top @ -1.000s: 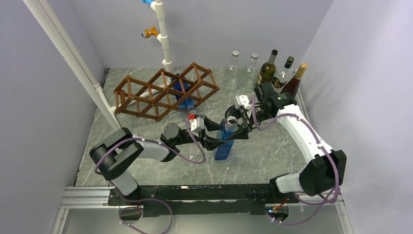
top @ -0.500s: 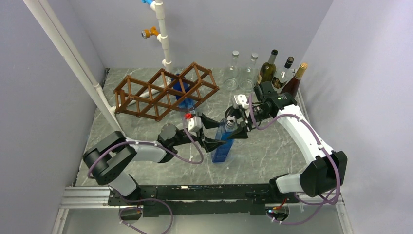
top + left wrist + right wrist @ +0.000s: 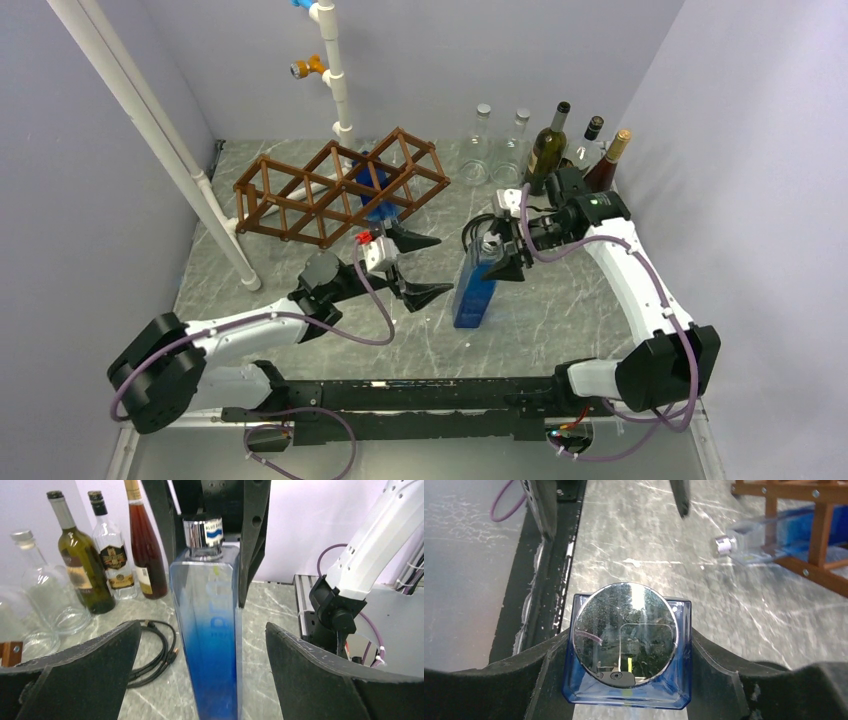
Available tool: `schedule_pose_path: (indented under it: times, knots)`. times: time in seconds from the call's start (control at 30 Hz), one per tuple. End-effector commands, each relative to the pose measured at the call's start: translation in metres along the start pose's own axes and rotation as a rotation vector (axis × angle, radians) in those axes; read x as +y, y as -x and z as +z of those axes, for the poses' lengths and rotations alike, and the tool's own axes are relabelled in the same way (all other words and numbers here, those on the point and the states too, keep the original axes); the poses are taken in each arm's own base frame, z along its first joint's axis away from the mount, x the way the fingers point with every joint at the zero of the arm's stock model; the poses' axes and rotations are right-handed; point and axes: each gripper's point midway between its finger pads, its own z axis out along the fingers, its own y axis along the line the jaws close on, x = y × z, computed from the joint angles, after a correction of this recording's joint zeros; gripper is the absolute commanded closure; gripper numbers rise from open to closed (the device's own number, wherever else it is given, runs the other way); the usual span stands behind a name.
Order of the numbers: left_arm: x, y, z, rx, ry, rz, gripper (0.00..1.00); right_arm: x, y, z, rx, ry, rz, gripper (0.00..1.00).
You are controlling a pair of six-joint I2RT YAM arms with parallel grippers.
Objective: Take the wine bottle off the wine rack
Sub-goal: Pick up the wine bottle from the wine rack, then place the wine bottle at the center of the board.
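Note:
A tall square blue wine bottle (image 3: 474,290) is held upright just above the marble table, right of the brown wooden wine rack (image 3: 340,185). My right gripper (image 3: 492,250) comes down over its top and is shut on the shoulders just under the silver cap (image 3: 625,632), one finger pressed on each side. My left gripper (image 3: 440,266) is open wide just left of the bottle, not touching it; in the left wrist view the bottle (image 3: 215,630) stands in the gap between the left gripper's (image 3: 202,627) fingers. A second blue bottle (image 3: 378,190) lies in a rack cell.
Two clear glass bottles (image 3: 480,140), a green one (image 3: 547,140), a labelled clear one (image 3: 583,145) and a red-brown one (image 3: 605,165) stand at the back right. White pipes (image 3: 335,80) rise behind and left of the rack. A black cable (image 3: 155,650) lies on the table.
My left gripper has opened off the bottle's body and drawn back to the left. The right gripper has stayed closed on the bottle's top and shifted it slightly right, standing straighter.

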Motion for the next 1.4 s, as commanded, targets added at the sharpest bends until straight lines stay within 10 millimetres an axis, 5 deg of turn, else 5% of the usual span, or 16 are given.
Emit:
schedule_pose_path:
  times: [0.0, 0.33, 0.8, 1.37]
  knots:
    - [0.009, -0.013, -0.017, 0.101, 0.081, 0.025, 0.0, 0.002, 0.034, -0.024, -0.085, -0.071, -0.086, 1.0]
    - [0.02, -0.019, -0.046, 0.224, 0.223, -0.007, 0.01, -0.018, 0.033, -0.073, -0.111, -0.285, -0.061, 1.0]
    - [0.027, -0.023, -0.06, 0.264, 0.293, -0.001, 0.01, -0.048, 0.019, -0.151, -0.094, -0.615, 0.036, 1.0]
    - [0.027, -0.032, -0.073, 0.293, 0.322, 0.0, 0.01, -0.09, -0.02, -0.247, -0.059, -0.978, 0.189, 1.0]
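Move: The right hand, holding the blue bottle by its neck, has the red wine bottle at the end of the standing row about 18 cm ahead, 25 cm to its right; the labelled clear bottle is 22 ahead, 21 right, the cable coil 12 ahead, 5 right. From the empty left hand, that red bottle is 20 ahead, 36 right, while the blue bottle still in the rack is roughly 22 ahead, 13 left, 21 below, the rack's middle 8 cm left of it. The right arm keeps its grip on the blue bottle's neck and carries it upright about 21 cm to the right and 9 cm forward, past the cable coil towards the red wine bottle, rising some 3 cm early on and turning clockwise by roughly 55 degrees, so that the fingers swing from pointing left to pointing forward-left. Meanwhile the left hand, already clear of the bottle with its fingers wide open, draws off about 6 cm to the left and 6 cm down, easing to a slow drift, its fingers swinging forward and tipping down as it comes nearer the blue bottle still in the rack. ##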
